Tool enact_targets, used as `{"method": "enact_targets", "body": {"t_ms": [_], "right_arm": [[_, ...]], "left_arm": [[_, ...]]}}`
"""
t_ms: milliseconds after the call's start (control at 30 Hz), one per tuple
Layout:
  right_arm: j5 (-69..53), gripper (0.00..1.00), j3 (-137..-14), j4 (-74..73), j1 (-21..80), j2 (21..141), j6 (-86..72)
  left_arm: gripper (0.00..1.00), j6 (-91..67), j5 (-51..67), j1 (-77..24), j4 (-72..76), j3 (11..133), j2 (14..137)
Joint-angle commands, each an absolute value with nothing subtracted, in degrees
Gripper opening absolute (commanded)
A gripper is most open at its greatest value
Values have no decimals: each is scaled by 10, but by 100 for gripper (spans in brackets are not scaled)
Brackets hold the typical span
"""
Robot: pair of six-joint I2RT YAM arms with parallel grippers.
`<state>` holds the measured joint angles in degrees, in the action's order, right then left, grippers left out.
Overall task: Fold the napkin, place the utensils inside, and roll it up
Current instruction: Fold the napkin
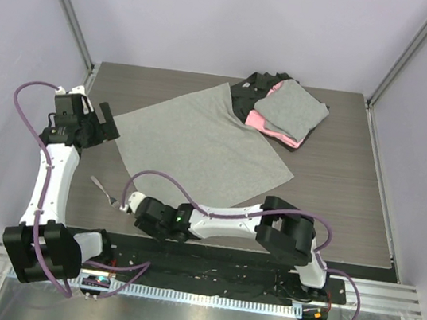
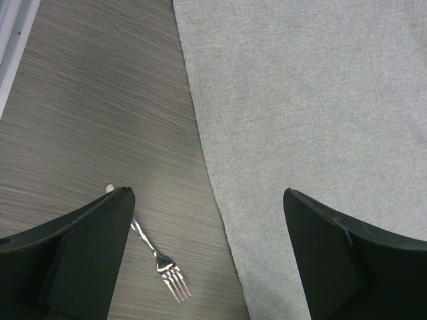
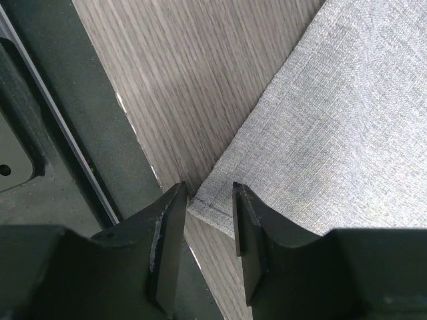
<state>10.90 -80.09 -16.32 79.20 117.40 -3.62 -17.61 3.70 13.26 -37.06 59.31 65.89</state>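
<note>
The light-grey napkin (image 1: 199,146) lies spread flat on the wooden table, one corner pointing at the near edge. My right gripper (image 1: 133,200) is low at that near corner. In the right wrist view its jaws (image 3: 208,193) stand narrowly apart, the hemmed corner of the napkin (image 3: 333,120) lies between them, and a gap shows only on the left side. My left gripper (image 1: 107,121) hovers wide open over the napkin's left edge (image 2: 313,100), holding nothing (image 2: 207,200). A small silver fork (image 1: 104,190) lies on bare wood left of the cloth, its handle partly hidden behind the left finger (image 2: 160,260).
A stack of folded grey, pink and black cloths (image 1: 285,110) sits at the back right, touching the napkin's far corner. The black base rail (image 3: 80,133) and table edge run right beside the right gripper. Bare wood (image 1: 336,202) lies to the right of the napkin.
</note>
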Motion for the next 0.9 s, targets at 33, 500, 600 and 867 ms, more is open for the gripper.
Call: {"method": "enact_targets", "body": {"t_ms": [33, 500, 600, 867], "right_arm": [[92, 42, -780, -177, 775, 1191, -61], [29, 29, -741, -178, 762, 1206, -112], [13, 22, -738, -178, 759, 1218, -117], [-34, 7, -747, -179, 760, 1208, -117]], "left_arm": [[100, -178, 42, 134, -358, 592, 648], [100, -178, 37, 134, -357, 592, 645], [100, -178, 33, 134, -358, 592, 646], [100, -177, 28, 134, -357, 592, 641]]}}
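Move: Almost directly under the right fingertips, within about a centimetre, lies the napkin's near-left corner, already between the half-open fingers. The fork lies roughly 12 cm to the left and 9 cm farther out; the napkin's middle is some 24 cm ahead and 12 cm to the right, while the table's near edge runs about 3 cm back. From the idle left hand, the corner is about 19 cm back, 16 cm right and 17 cm below. Closing on the napkin's near-left corner, the right hand stays almost in place just above the table, shifting no more than about half a centimetre. Its wrist tilts some 10 degrees, swinging the fingers' pointing direction back towards the base and a little more to the left. The fingers hold their gap at first, then draw nearly shut and pinch the corner. ##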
